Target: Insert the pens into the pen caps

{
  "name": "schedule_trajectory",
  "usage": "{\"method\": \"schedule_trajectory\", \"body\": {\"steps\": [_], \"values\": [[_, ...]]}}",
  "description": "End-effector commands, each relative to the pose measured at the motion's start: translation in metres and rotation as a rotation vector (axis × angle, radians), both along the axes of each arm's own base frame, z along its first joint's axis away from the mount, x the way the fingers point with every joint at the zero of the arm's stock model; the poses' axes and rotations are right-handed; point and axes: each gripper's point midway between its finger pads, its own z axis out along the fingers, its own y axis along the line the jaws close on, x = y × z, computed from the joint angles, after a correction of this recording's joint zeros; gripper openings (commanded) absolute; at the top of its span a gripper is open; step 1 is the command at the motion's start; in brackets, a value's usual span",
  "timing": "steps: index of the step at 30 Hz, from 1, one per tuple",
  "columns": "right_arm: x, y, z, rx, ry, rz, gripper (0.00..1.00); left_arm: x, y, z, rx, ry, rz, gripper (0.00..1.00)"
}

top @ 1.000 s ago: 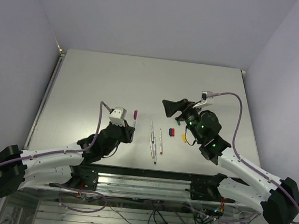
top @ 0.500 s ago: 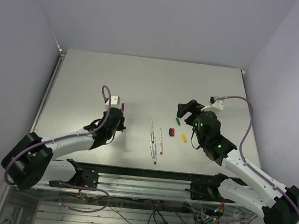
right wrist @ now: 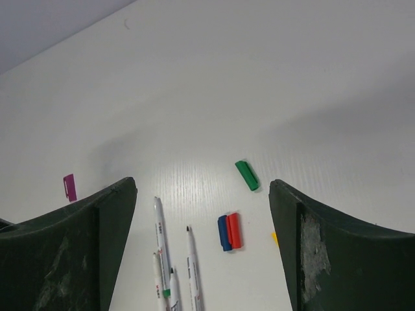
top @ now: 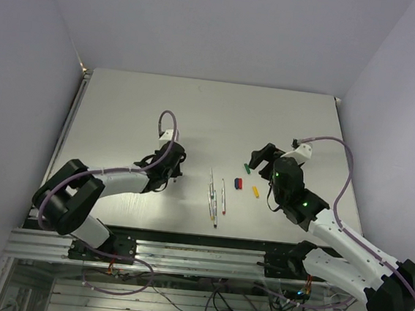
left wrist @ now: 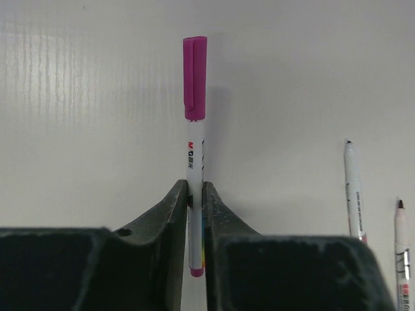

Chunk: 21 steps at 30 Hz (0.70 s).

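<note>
A white pen with a purple cap on it lies along the table, and my left gripper is shut on its rear barrel. That gripper is low, left of the loose pens. My right gripper is open and hovers over the caps: green, blue and red side by side, and an orange one half hidden by a finger. From above, the right gripper is just right of the green cap.
Uncapped pens lie in a loose bundle left of the caps, tips pointing away. The orange cap sits near the right arm's wrist. The table's far edge meets the white walls.
My left arm has stretched out low over the table and brought the capped pen down. My right gripper has drawn back to the right, nearer the caps.
</note>
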Motion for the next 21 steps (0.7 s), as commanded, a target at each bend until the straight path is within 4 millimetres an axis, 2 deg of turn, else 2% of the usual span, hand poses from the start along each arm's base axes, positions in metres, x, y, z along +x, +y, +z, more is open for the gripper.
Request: {"method": "schedule_trajectory", "body": {"steps": [1, 6, 9, 11, 15, 21], "values": [[-0.004, -0.011, -0.015, -0.024, 0.037, -0.046, 0.83, 0.009, -0.001, -0.005, 0.034, 0.028, 0.001, 0.24], [-0.006, -0.01, -0.021, -0.013, 0.052, -0.041, 0.83, 0.012, -0.003, -0.015, 0.051, 0.053, -0.003, 0.28], [-0.007, -0.009, -0.025, -0.011, 0.063, -0.04, 0.83, 0.013, -0.005, -0.017, 0.053, 0.058, -0.008, 0.42], [-0.007, -0.008, -0.028, -0.014, 0.07, -0.037, 0.83, 0.013, -0.004, -0.016, 0.056, 0.056, -0.007, 0.48], [-0.007, -0.007, -0.031, -0.017, 0.083, -0.034, 0.83, 0.013, -0.004, -0.007, 0.051, 0.042, -0.005, 0.61], [-0.009, -0.008, -0.037, -0.005, 0.097, -0.039, 0.82, 0.011, -0.005, 0.019, 0.011, 0.006, -0.018, 0.65]]}}
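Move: Directly under the left fingers, about 3 cm down, lies the bare patch of table for the capped magenta pen they still hold; the bunched pens lie some 14 cm to the right of it and 8 cm nearer. The right hand hangs about 17 cm above the caps: the green cap is some 5 cm ahead and 1 cm left, the blue and red caps 4 cm left and level with it, the yellow cap 3 cm right and 3 cm back. Lowering the capped magenta pen about 2.5 cm to the table, the left hand spreads its fingers from nearly shut to well open, lets go of the pen, then starts back up by nearly 1 cm. The right hand, still empty and wide open, sinks some 3 cm towards the caps, tipping slightly downwards. ##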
